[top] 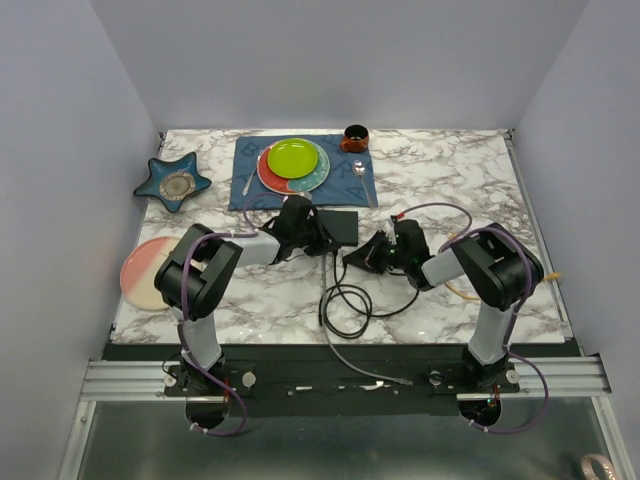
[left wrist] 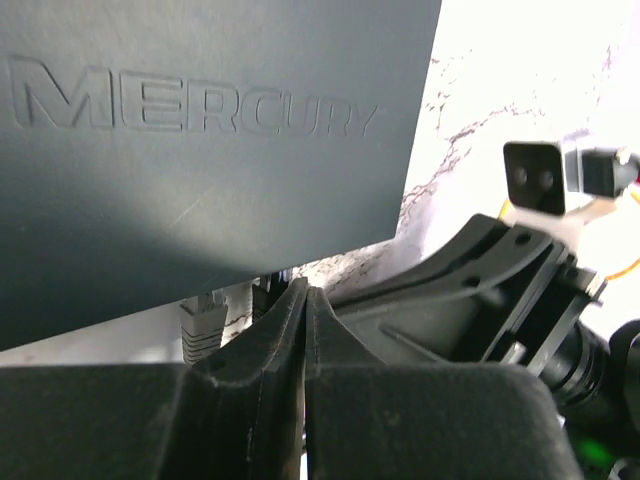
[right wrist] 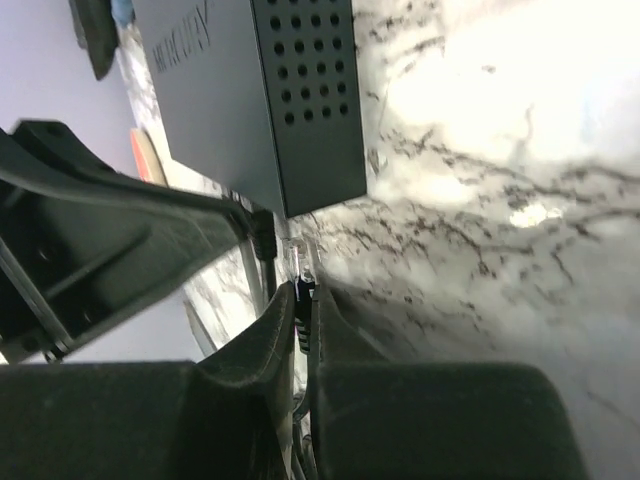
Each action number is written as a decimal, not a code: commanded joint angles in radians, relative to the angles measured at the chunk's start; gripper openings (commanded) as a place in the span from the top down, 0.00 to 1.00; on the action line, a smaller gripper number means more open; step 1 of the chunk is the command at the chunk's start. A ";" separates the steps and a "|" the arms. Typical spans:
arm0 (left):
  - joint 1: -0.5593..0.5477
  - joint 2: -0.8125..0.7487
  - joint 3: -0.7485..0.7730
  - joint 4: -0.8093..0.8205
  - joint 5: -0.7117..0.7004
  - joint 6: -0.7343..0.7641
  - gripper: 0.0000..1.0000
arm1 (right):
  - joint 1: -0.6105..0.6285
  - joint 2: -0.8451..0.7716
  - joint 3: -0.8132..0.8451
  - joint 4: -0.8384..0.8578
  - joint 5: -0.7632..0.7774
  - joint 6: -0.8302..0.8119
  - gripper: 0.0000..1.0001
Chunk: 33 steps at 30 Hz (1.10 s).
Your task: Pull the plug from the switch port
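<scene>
The switch (top: 343, 226) is a flat matte-black box at the table's middle; in the left wrist view (left wrist: 200, 150) it bears raised letters, and in the right wrist view (right wrist: 260, 90) it shows vent holes. My left gripper (top: 320, 238) is shut with nothing between its fingertips (left wrist: 305, 297), right at the switch's socket edge, next to a grey plug (left wrist: 203, 325). My right gripper (top: 356, 258) is shut on a black plug (right wrist: 304, 295) with a clear tip that lies just short of the socket edge. Another black plug (right wrist: 262, 233) sits in the switch beside it.
The black cable (top: 345, 300) loops toward the near edge. A blue cloth mat (top: 365, 180) behind the switch holds a green plate (top: 292, 157) and a spoon. A brown cup (top: 355, 137), a star-shaped dish (top: 172, 182) and a pink plate (top: 140, 272) stand around.
</scene>
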 commanded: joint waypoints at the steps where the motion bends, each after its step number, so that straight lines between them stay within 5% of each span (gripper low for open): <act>1: 0.009 -0.032 0.030 -0.029 -0.030 0.007 0.88 | 0.006 -0.088 -0.033 -0.174 0.034 -0.093 1.00; 11: 0.011 -0.309 -0.063 -0.025 -0.071 0.015 0.87 | 0.004 -0.494 0.223 -0.785 0.474 -0.437 1.00; 17: 0.011 -0.438 -0.149 -0.036 -0.106 0.012 0.85 | 0.004 -0.614 0.404 -0.974 0.793 -0.659 1.00; 21: 0.011 -0.472 -0.191 -0.035 -0.120 0.006 0.85 | 0.004 -0.686 0.423 -1.004 1.020 -0.689 1.00; 28: 0.011 -0.524 -0.246 -0.015 -0.119 -0.013 0.85 | -0.049 -0.833 0.392 -0.965 1.108 -0.621 1.00; 33: 0.011 -0.567 -0.272 -0.015 -0.142 -0.016 0.85 | -0.195 -0.837 0.495 -1.011 1.169 -0.626 1.00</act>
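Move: The right fingers already hold a black cable's plug, clear of the switch. It is headed for the side where the yellow cables lie, some 30 cm to its right and 2 cm back. The switch's middle is about 8 cm ahead and 4 cm left; a black plug still in its port is 3 cm ahead and 2 cm left; the black coil is 10 cm behind. From the left hand the switch is 4 cm ahead and 1 cm left, the yellow cables about 35 cm right and 6 cm back. Keep the right gripper shut on the black plug and hoist it about 28 cm, first steeply up and a little forward from the switch, then sweeping right over the yellow cables' side, turning clockwise until the fingers point forward. Meanwhile, lift the nearly shut left gripper off the switch's front edge, up about 13 cm, then ease down slightly while drawing left and back. ##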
